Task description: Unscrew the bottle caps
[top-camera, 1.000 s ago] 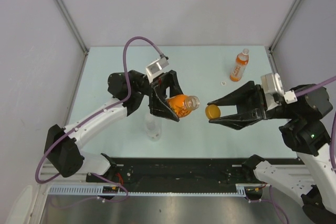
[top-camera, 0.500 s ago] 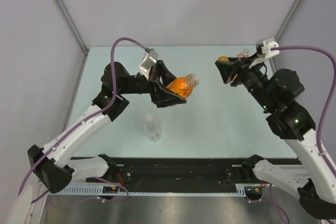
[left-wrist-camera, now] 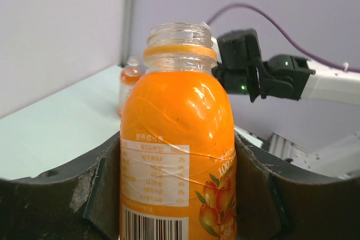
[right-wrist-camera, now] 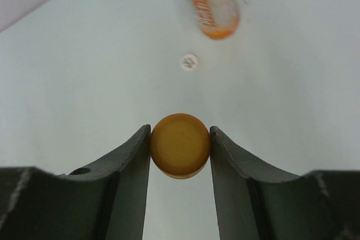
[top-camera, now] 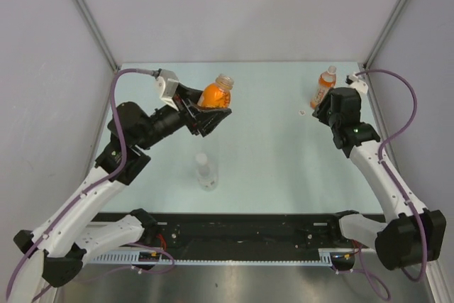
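My left gripper (left-wrist-camera: 177, 155) is shut on the short squat orange bottle (left-wrist-camera: 177, 133), holding it upright above the table's far left (top-camera: 214, 96); its neck (left-wrist-camera: 181, 35) is bare and uncapped. My right gripper (right-wrist-camera: 180, 139) is shut on the orange cap (right-wrist-camera: 180, 145), held above the table. Just beyond it stands the taller orange bottle (right-wrist-camera: 207, 4) (top-camera: 323, 89) with a white cap (top-camera: 331, 69) on. A small white sticker (right-wrist-camera: 189, 62) (top-camera: 302, 112) lies on the table beside it. The clear bottle (top-camera: 206, 171) stands capped near the front left.
The right arm's wrist (top-camera: 340, 108) sits close to the tall bottle and the right wall post (top-camera: 369, 69). The left arm's purple cable (top-camera: 120, 104) loops over its elbow. The black base rail (top-camera: 241, 228) runs along the near edge.
The left arm swung the squat bottle up and to the far left, turning it upright. The right arm carried the orange cap to the far right, beside the tall bottle.
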You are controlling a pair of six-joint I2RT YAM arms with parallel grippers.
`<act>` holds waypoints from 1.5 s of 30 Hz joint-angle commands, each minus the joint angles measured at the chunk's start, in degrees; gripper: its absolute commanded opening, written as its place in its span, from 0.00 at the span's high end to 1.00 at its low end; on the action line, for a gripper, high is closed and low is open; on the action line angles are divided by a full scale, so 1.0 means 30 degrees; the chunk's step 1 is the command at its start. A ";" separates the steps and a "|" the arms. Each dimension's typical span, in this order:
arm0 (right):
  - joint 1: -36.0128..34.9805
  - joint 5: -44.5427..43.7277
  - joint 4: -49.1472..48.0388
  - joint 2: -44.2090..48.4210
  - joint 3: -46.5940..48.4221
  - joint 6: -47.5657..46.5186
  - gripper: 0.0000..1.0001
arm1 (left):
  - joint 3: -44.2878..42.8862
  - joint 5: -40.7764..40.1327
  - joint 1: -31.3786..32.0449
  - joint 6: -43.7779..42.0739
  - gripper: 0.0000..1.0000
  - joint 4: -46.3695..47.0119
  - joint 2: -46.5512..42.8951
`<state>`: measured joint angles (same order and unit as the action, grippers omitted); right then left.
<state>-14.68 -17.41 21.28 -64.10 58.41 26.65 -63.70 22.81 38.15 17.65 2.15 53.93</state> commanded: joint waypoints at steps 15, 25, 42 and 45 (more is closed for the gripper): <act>0.0616 -0.5709 -0.4364 -0.5967 -0.2331 0.2307 1.00 | 0.3127 -0.4730 -0.0032 -0.0082 1.00 0.0220 -0.3328; -0.0908 -0.5595 -0.5305 -0.8399 -0.2713 0.3361 1.00 | 0.3743 -0.4644 0.0144 0.0006 1.00 0.0718 -0.3709; -0.1407 -0.4422 -0.5131 -1.2149 -0.1631 0.3303 1.00 | 0.4066 -0.4556 0.0437 0.0152 1.00 0.0689 -0.3622; -0.1319 -0.4247 -0.4546 -1.2968 -0.0869 0.3215 1.00 | 0.4066 -0.4527 0.0437 0.0211 1.00 0.0630 -0.3651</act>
<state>-18.76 -30.59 6.20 -100.14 52.34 35.79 -51.48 9.19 39.16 17.63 2.42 43.46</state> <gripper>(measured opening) 0.464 0.660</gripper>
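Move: The right hand holds the orange cap, and the bare table spot it goes for is about 3 cm ahead, level with it sideways, and some 22 cm below. The white cap lies on the table about 12 cm ahead, 1 cm left and 23 cm down, and the tall orange bottle stands some 6 cm beyond that cap and 7 cm to its right. From the left hand, the spot is roughly 17 cm ahead, 29 cm right and 42 cm down. The right hand, fingers still shut on the orange cap, sinks some 22 cm towards the bare table on the near side of the white cap, easing about 3 cm forward and swinging some 4 cm right and back again, while its fingers tip about 20 degrees further down and turn slightly clockwise. Meanwhile the left hand keeps its grip on the uncapped orange bottle and draws about 4 cm left and as much down, turning a little counter-clockwise, away from the right hand's spot. ##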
